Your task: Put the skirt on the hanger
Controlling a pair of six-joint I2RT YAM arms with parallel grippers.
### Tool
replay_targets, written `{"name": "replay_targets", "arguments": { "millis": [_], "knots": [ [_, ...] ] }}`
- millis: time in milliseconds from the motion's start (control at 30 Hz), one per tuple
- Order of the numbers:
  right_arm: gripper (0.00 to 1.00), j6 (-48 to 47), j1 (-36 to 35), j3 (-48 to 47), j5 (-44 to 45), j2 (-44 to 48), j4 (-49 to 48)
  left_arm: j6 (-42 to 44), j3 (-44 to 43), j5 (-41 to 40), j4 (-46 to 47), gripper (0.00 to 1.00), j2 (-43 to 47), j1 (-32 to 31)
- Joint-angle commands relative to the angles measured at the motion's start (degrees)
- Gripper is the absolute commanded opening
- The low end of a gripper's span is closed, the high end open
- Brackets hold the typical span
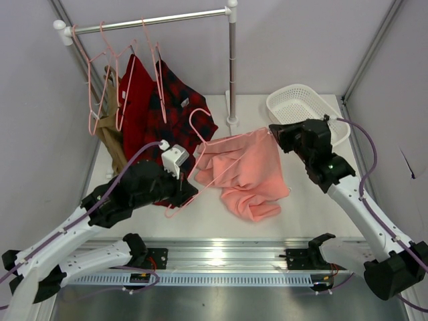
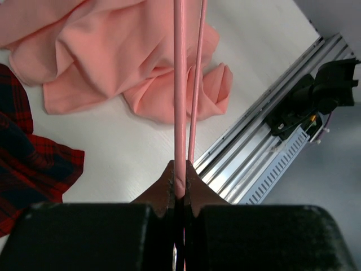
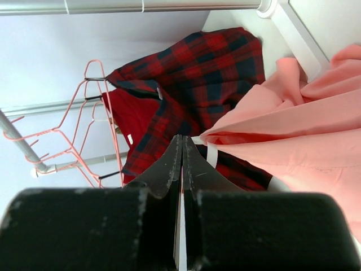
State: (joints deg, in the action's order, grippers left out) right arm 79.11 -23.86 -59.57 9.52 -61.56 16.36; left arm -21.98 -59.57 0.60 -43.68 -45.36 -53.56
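The salmon-pink skirt [image 1: 244, 175] lies crumpled on the white table, its top edge lifted toward the right. My right gripper [image 1: 273, 132] is shut on that waist edge. In the right wrist view the jaws [image 3: 183, 144] are closed beside the skirt [image 3: 293, 147] and its small white loop [image 3: 211, 153]. My left gripper [image 1: 184, 190] is shut on the pale-pink wire hanger [image 1: 231, 138], which lies across the skirt with its hook pointing to the back. In the left wrist view the jaws [image 2: 179, 175] pinch the hanger wire [image 2: 179, 84] above the skirt [image 2: 113, 56].
A white rail [image 1: 167, 20] on an upright post [image 1: 232, 67] carries spare pink hangers [image 1: 100, 80], a red garment [image 1: 137, 93] and a red-and-black plaid shirt [image 1: 177, 100] that drapes onto the table. A white basket [image 1: 297, 103] stands at the back right. A metal track [image 2: 271, 152] runs along the near edge.
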Motion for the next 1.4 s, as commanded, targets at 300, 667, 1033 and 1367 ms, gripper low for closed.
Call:
{"name": "replay_targets", "arguments": {
  "millis": [300, 667, 1033, 1367],
  "knots": [
    [0.0, 1.6, -0.4, 0.2, -0.9, 5.0, -2.4, 0.4, -1.0, 0.7, 9.0, 0.0, -1.2, -0.6],
    [0.0, 18.0, -2.2, 10.2, 12.3, 12.6, -4.0, -1.1, 1.1, -1.9, 5.5, 0.0, 2.0, -1.8],
    [0.0, 27.0, -7.1, 6.6, 28.3, 10.9, 2.1, -2.3, 2.2, -4.2, 5.3, 0.0, 0.1, -8.6],
    [0.0, 26.6, -7.1, 6.3, 28.9, 10.6, 2.7, -2.6, 1.8, -5.0, 6.5, 0.0, -1.7, -12.0]
  ]
}}
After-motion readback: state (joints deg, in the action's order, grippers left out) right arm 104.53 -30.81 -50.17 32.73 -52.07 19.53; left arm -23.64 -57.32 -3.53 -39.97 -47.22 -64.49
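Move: The left hand holds the hanger. The skirt waist corner pinched by the right hand lies about 20 cm ahead, 20 cm to its right and 4 cm higher; the skirt's bunched lower part is roughly level with the left hand, 17 cm to its right and 24 cm below. From the right hand, the hanger's middle is some 12 cm back, 15 cm left and 5 cm lower; the basket lies about 10 cm farther out, 15 cm right and 27 cm below. To the right and back, the right hand draws the pinched waist corner about 5 cm, after a slight rise sinking a little below its start, while turning some 25 degrees clockwise and lifting its left side. The shut left fingers keep the hanger, first edging right and up a couple of centimetres, then swinging back and down to finish about 4 cm back and right. ##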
